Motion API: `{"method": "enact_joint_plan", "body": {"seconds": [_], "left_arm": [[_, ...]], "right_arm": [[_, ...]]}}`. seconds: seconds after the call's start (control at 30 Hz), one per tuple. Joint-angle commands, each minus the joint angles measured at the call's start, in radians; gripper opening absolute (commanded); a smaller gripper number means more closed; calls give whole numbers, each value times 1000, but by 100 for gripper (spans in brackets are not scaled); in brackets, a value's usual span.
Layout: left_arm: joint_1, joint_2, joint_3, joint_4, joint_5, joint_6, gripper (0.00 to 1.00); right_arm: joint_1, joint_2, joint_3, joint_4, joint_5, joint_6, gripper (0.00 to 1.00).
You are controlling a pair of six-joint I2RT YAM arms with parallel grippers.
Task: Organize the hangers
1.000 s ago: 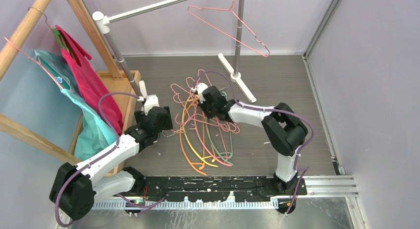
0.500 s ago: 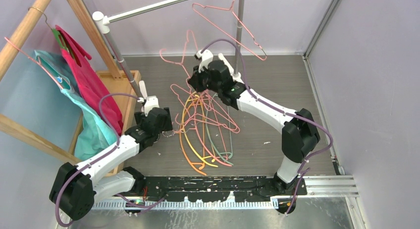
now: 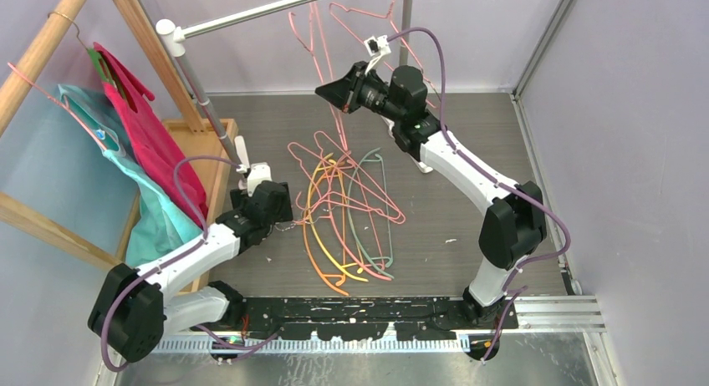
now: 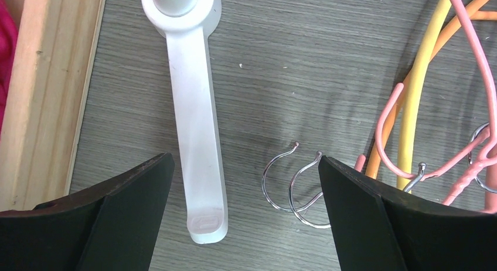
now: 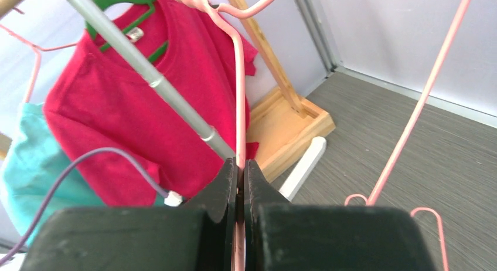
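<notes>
A tangle of pink, orange, yellow and pale green hangers (image 3: pixel 347 210) lies on the floor. My right gripper (image 3: pixel 322 91) is raised near the rail and shut on a pink wire hanger (image 3: pixel 311 43). In the right wrist view the jaws (image 5: pixel 240 165) pinch that hanger's wire (image 5: pixel 239 95). Another pink hanger (image 3: pixel 393 35) hangs on the rail. My left gripper (image 3: pixel 266 204) hovers low at the pile's left edge, open and empty (image 4: pixel 246 224). Two silver hooks (image 4: pixel 293 189) lie by its right jaw, with a yellow hanger (image 4: pixel 419 89) beyond.
A wooden rack at left carries a magenta garment (image 3: pixel 142 127) and a teal one (image 3: pixel 159 210) over a wooden base (image 3: pixel 205 152). The metal rail (image 3: pixel 251 14) stands on a pole (image 3: pixel 404 60) with white feet (image 3: pixel 401 131) (image 4: pixel 193 107). Walls close the right and back.
My right arm rose from the pile and moved back toward the rail, lifting one pink hanger with it. My left arm has barely moved.
</notes>
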Motion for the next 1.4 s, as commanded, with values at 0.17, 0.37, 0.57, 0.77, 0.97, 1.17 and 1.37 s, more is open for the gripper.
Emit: {"method": "enact_joint_plan", "body": {"seconds": [0.17, 0.37, 0.57, 0.77, 0.97, 1.17, 1.37], "left_arm": [[5, 30, 18, 62, -9, -8, 98], [5, 29, 17, 62, -10, -9, 98], [5, 17, 17, 53, -14, -9, 98], [6, -8, 13, 33, -18, -10, 98], [6, -46, 2, 25, -24, -8, 98], [7, -48, 2, 24, -24, -8, 98], [6, -42, 4, 22, -19, -9, 98]], "right_arm": [[-16, -21, 51, 206, -169, 120, 1], [-34, -32, 37, 261, -131, 150, 1], [-66, 5, 57, 336, -77, 234, 1], [-91, 60, 99, 340, -27, 281, 1], [-129, 39, 42, 325, 52, 299, 1], [-167, 8, -24, 321, 69, 317, 1], [-202, -35, -92, 319, 97, 318, 2]]}}
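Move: The right gripper already holds a raised pink hanger. The rack's top rail, at the stretch just left of its right pole, lies about 6 cm ahead, 8 cm to the right and 18 cm above it. A pink hanger already hanging there is 13 cm right, 7 cm ahead and 8 cm up; the pile of hangers is 15 cm back, 7 cm right and 37 cm below. From the left gripper that rail stretch is some 19 cm ahead, 21 cm right and 48 cm up. Keep the right gripper shut on the pink hanger and raise it about 5 cm, easing back slightly at first. Then carry it forward and to the right towards the rail's right end and the hanging hanger, roughly 9 cm forward from the rearmost point, sinking some 3 cm. Tip the fingers upward about 15 degrees, turning them clockwise on the forward reach. ##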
